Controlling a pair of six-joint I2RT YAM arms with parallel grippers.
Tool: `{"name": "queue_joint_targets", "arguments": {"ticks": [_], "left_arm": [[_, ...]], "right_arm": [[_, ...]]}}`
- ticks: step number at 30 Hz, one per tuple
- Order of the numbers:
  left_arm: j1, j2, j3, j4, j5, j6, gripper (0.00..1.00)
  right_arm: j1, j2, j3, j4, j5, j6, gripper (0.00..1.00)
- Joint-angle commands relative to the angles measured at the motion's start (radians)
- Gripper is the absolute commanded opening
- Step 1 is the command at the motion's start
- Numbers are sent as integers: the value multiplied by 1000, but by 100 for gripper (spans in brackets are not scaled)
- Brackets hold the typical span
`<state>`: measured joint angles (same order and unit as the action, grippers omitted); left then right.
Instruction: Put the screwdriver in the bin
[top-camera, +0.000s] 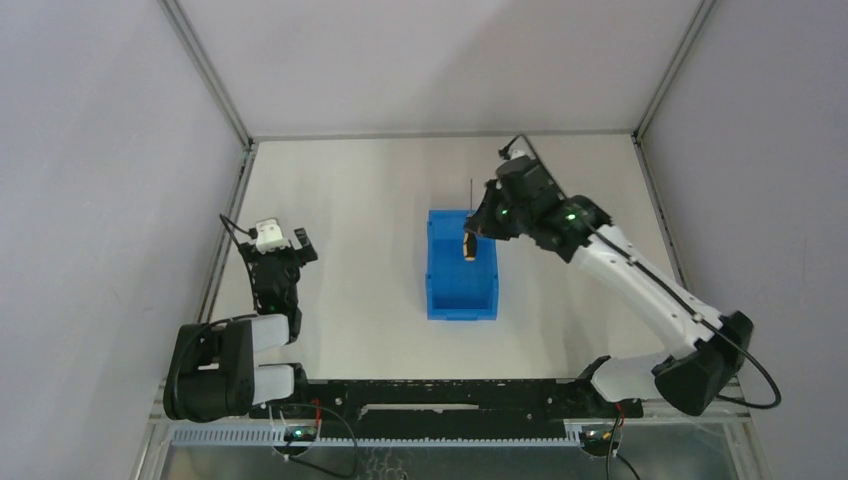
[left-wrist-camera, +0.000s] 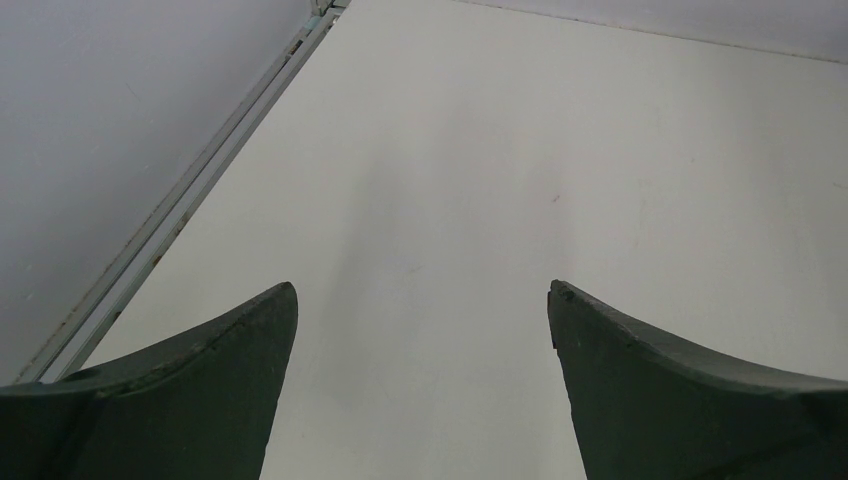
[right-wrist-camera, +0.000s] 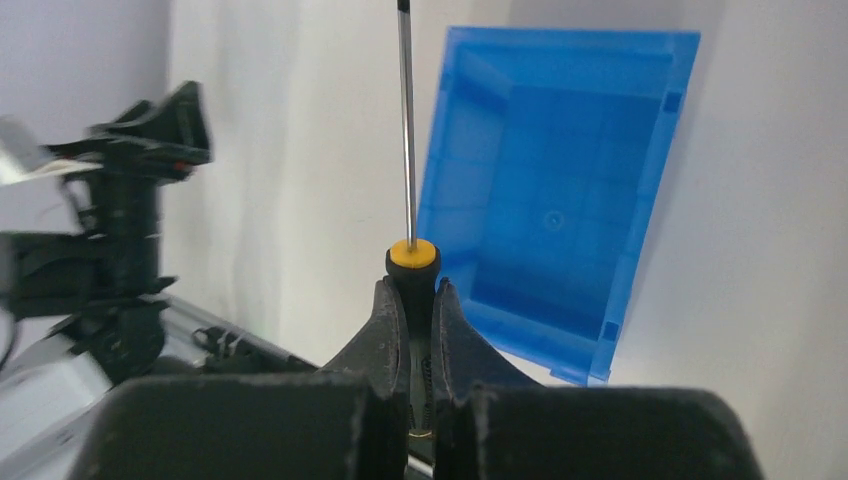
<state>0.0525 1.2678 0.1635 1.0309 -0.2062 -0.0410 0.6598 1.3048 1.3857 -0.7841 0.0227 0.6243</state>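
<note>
My right gripper (top-camera: 480, 232) is shut on the screwdriver (top-camera: 469, 245), held in the air above the far right part of the blue bin (top-camera: 462, 290). In the right wrist view the fingers (right-wrist-camera: 392, 320) clamp the black-and-orange handle (right-wrist-camera: 411, 262), and the thin shaft (right-wrist-camera: 405, 120) points straight away. The bin (right-wrist-camera: 560, 200) lies below and to the right there, its inside bare. My left gripper (top-camera: 285, 240) is open and empty at the left of the table, far from the bin; its fingers (left-wrist-camera: 200, 390) stand wide apart over bare table.
The white table (top-camera: 370, 210) is walled on the left, back and right. A metal rail (top-camera: 225, 225) runs along the left edge. The black arm-base bar (top-camera: 450, 395) lies along the near edge.
</note>
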Motion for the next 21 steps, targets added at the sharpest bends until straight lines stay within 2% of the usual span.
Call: {"name": "queue_joint_targets", "arguments": {"ticks": [1,4,8,16,21], "left_arm": [[-5,-7,27,32,-2,20,100],[-5,-7,27,32,-2,20,100],[-5,-8,28,32,-2,20,100],[-5,-8,28,32,-2,20,100],[-4,-7,27,32,-2,20,100]], "right_arm": [[90,88,-86,95,207,125,0],[146,158,-139,134,285,181,0],[171,280,-159,160,299,211,1],[218,447,-194,222,323,278,22],[222,440,-193,216,369,292,42]]}}
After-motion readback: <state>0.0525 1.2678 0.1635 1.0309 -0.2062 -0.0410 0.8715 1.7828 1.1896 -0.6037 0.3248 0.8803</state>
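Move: Below the right hand, which already holds the screwdriver by its handle with the shaft pointing forward, stands the open blue bin. Its middle is some 21 cm down, about 4 cm ahead and 2 cm to the left. From the idle left hand, the bin lies roughly 38 cm to the right, 3 cm nearer the base and about 6 cm lower. Sinking about 22 cm into the bin and drifting some 4 cm left, the right hand slows as it nears the floor. The wrist tips further down and drops its left side, turning some 25 degrees. Near the bottom the fingers open about a third of the way and let go of the handle. ##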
